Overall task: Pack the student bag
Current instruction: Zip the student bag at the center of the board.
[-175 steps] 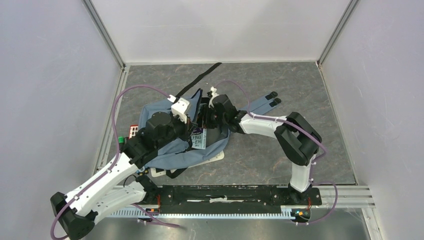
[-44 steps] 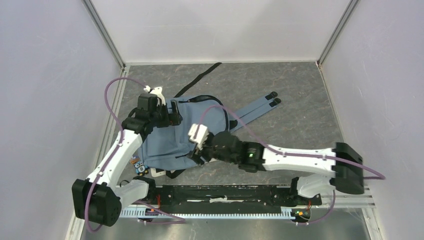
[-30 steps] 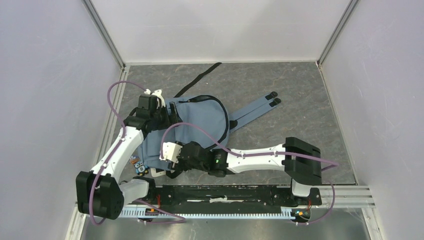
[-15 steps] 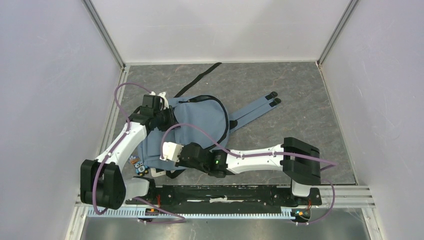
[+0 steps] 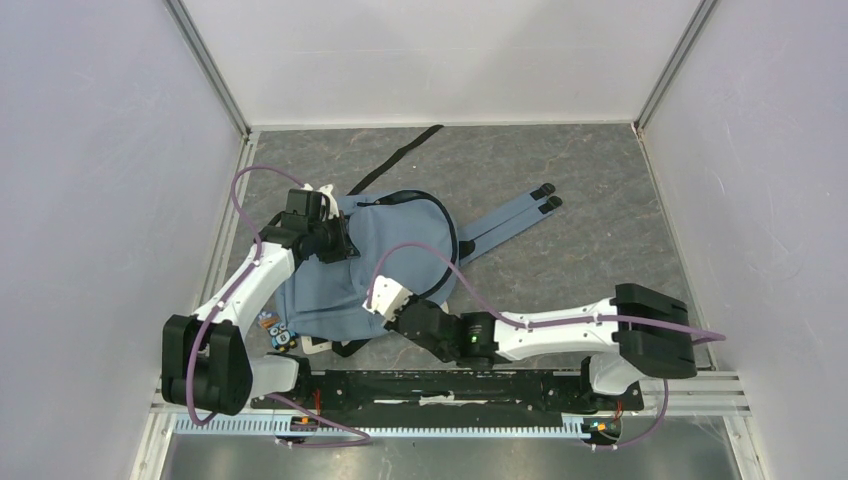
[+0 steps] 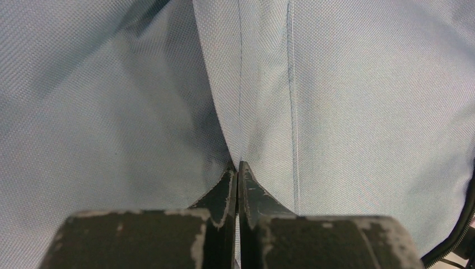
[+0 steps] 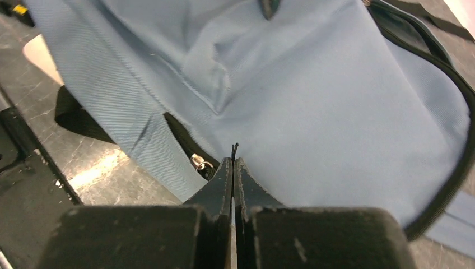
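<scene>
The student bag (image 5: 400, 245) lies flat on the table, grey-blue with black trim, and fills the left wrist view (image 6: 347, 84). My left gripper (image 5: 338, 244) is near its middle, shut with a raised fold of the bag's fabric pinched between the tips (image 6: 238, 163). At the bag's near edge my right gripper (image 5: 383, 312) is shut on a thin black zip pull (image 7: 234, 147) that sticks up between its tips. A metal zip ring (image 7: 200, 163) shows in a dark slit just left of them. The bag's blue panel (image 7: 313, 95) spreads out ahead.
Two blue shoulder straps (image 5: 510, 215) trail right from the bag. A loose black strap (image 5: 400, 155) lies toward the back wall. A white flat thing (image 5: 312, 346) and a small colourful item (image 5: 273, 328) poke out at the bag's near left. The black base rail (image 5: 470, 388) runs along the front.
Both grippers have closed. The left one shut on the bag's fabric near its middle. The right arm came to the bag's near edge and shut on the zip pull.
</scene>
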`<state>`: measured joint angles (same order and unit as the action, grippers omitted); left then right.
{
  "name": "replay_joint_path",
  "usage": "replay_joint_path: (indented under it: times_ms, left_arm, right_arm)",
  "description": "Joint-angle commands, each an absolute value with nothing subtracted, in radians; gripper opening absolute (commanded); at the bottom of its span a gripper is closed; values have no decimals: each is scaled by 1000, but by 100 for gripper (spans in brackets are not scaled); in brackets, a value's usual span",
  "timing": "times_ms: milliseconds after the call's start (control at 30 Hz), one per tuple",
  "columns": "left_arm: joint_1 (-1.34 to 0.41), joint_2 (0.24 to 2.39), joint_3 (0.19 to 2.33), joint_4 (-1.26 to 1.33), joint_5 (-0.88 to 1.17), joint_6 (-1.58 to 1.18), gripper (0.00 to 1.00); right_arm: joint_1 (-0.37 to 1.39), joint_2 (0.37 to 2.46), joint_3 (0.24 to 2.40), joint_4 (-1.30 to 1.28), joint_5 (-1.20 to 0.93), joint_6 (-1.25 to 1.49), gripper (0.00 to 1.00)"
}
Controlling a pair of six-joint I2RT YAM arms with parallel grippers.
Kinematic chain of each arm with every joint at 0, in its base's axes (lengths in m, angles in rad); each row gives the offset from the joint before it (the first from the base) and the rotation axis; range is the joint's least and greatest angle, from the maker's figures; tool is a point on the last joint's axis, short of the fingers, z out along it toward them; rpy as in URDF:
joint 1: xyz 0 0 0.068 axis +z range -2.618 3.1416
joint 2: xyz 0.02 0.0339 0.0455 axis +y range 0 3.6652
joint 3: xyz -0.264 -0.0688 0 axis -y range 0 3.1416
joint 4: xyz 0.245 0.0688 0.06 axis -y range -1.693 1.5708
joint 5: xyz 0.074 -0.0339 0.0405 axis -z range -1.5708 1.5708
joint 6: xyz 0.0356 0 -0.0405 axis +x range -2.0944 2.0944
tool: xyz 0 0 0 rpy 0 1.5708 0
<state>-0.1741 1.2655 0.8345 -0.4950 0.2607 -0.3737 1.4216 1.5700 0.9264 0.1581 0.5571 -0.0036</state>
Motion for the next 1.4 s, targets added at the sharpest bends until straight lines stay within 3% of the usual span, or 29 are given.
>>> replay_joint_path:
  times_ms: [0, 400, 800, 867, 933, 1067, 1100, 1367]
  left_arm:
    - [-169, 1272, 845, -499, 225, -368, 2]
    - [-170, 1260, 839, -500, 206, -368, 2]
    - [-185, 1229, 837, -502, 194, -353, 4]
    - [-204, 1214, 840, -501, 181, -344, 27]
    - [-239, 1187, 846, -499, 156, -332, 61]
    - [-346, 1083, 843, -474, 82, -288, 95]
    - [-381, 1055, 839, -466, 63, -277, 99]
    - [-641, 873, 760, -351, 133, -160, 100]
  right_arm:
    - [1425, 1489, 876, 158, 765, 103, 0]
    - [1372, 1354, 821, 96, 867, 138, 0]
    - [1206, 1217, 736, 118, 723, 145, 0]
    - [1206, 1200, 722, 148, 671, 129, 0]
    - [1206, 1190, 715, 164, 631, 126, 0]
    - [1206, 1181, 706, 176, 593, 151, 0]
    - [1206, 1177, 702, 180, 586, 158, 0]
    - [1200, 1153, 685, 209, 577, 205, 0]
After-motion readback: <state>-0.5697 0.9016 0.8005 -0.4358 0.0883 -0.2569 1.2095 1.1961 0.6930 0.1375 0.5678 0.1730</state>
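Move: The right hand already pinches the zip pull at its fingertips. The zip's near-right bend lies about 12 cm to its right, 9 cm ahead and slightly lower; the padded shoulder straps are some 24 cm right and 21 cm ahead, and the bag's black loop about 7 cm left and 5 cm back, both lower. From the left hand, shut on a fold of the bag's front, the pull is roughly 14 cm back and 7 cm right, about level. Rightward and forward along the near edge, the right hand drags the zip pull about 10 cm towards the zip's bend, rising slightly, then eases back a little and keeps its pinch while turning clockwise. The left hand first holds the fold nearly still, then opens wide and lifts off about 9 cm, swinging right and back as its fingers tip up. ##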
